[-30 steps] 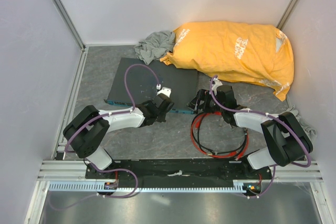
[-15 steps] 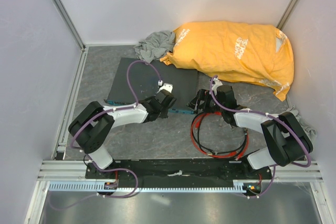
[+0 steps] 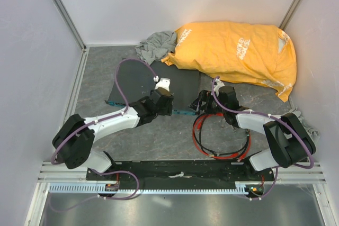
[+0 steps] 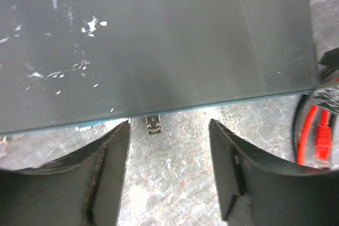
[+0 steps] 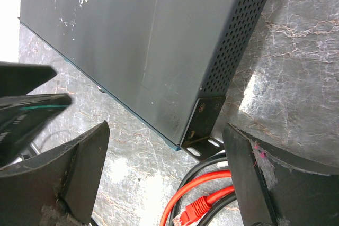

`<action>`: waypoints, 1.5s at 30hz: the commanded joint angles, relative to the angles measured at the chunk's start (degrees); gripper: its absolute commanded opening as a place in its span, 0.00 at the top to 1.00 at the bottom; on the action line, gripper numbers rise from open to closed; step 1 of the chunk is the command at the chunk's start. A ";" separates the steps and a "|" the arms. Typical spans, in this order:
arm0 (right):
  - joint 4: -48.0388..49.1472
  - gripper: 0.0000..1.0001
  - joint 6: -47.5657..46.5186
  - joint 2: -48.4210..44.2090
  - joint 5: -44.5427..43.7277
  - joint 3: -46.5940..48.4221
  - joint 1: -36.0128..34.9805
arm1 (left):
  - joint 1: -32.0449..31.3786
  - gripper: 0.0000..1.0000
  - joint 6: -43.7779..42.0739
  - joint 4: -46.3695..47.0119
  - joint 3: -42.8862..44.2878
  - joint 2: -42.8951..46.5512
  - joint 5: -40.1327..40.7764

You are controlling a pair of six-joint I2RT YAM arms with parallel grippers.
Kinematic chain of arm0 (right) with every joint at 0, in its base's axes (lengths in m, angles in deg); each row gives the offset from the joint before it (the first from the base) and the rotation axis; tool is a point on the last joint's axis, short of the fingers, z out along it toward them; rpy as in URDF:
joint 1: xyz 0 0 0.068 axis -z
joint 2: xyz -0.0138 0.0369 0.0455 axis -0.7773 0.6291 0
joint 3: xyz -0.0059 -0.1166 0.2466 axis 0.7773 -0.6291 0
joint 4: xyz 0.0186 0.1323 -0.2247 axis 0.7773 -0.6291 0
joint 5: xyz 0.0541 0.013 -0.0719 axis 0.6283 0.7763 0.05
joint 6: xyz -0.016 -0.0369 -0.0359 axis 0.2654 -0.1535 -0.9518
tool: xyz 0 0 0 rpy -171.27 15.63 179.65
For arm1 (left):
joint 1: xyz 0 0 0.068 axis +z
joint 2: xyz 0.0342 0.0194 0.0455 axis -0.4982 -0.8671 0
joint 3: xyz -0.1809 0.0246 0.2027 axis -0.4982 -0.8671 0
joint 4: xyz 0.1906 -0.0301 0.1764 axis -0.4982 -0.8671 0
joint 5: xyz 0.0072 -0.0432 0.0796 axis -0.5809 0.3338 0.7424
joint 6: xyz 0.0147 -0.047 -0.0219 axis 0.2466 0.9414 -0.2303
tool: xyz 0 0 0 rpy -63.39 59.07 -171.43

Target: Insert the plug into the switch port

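The switch (image 3: 143, 80) is a flat dark grey box; its top fills the upper half of the left wrist view (image 4: 159, 41). Only the thin blue-green front edge (image 4: 254, 98) shows, seen from above, so the switch port is hidden. My left gripper (image 4: 169, 125) is open just in front of that edge, holding nothing. A small metal-coloured piece (image 4: 153, 124) sticks out of the edge between its fingers. The red plug (image 5: 195, 211) lies loose on the table with its red cable (image 3: 197, 130), also at the right edge (image 4: 322, 149). My right gripper (image 5: 165, 130) is open above the switch's right corner.
An orange bag (image 3: 238, 51) and a grey cloth (image 3: 156, 43) lie behind the switch. A black cable (image 5: 212, 165) coils with the red one beside the switch's mounting bracket (image 5: 204, 120). White walls with metal rails close in the sides.
My left gripper has gone from shut to open, and the left arm has stretched out higher and flatter toward the switch's front edge. The right arm has not moved.
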 commanded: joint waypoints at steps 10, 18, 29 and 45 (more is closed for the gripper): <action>3.00 0.05 0.31 0.14 0.87 -0.61 0.00 | -1.05 0.98 6.41 -3.44 -1.58 -4.84 -0.85; 2.73 0.05 -0.04 0.32 0.61 -0.53 -0.09 | 0.44 0.98 5.44 0.24 0.80 -12.49 0.64; 2.82 0.05 -0.48 1.38 0.52 -0.26 0.00 | 4.13 0.98 0.00 8.15 2.12 -13.56 3.72; 1.06 0.05 -2.59 0.85 0.17 0.88 -0.09 | 2.55 0.99 -0.99 3.96 -2.63 -2.92 -3.48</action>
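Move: The plug, sticking out of the port in the switch's near edge, lies some 7 cm below the open left gripper, about 1 cm ahead and 1 cm to its left. The switch's near right corner is about 12 cm to this gripper's right, 2 cm back and 6 cm below. The red cable's plug is some 13 cm right, 5 cm back and 9 cm lower. From the idle right gripper, the plug is about 11 cm left, 2 cm back and 5 cm below. Shut the empty left gripper while drawing it back about 3 cm, and lower it roughly 7 cm with the fingers tipping some 10 degrees further down, to bring it in front of the switch's near edge. Then run the closed fingertips forward almost 3 cm to bear on the outer end of the plug, hold there with a small wrist turn, and finally start rising about 1 cm. ##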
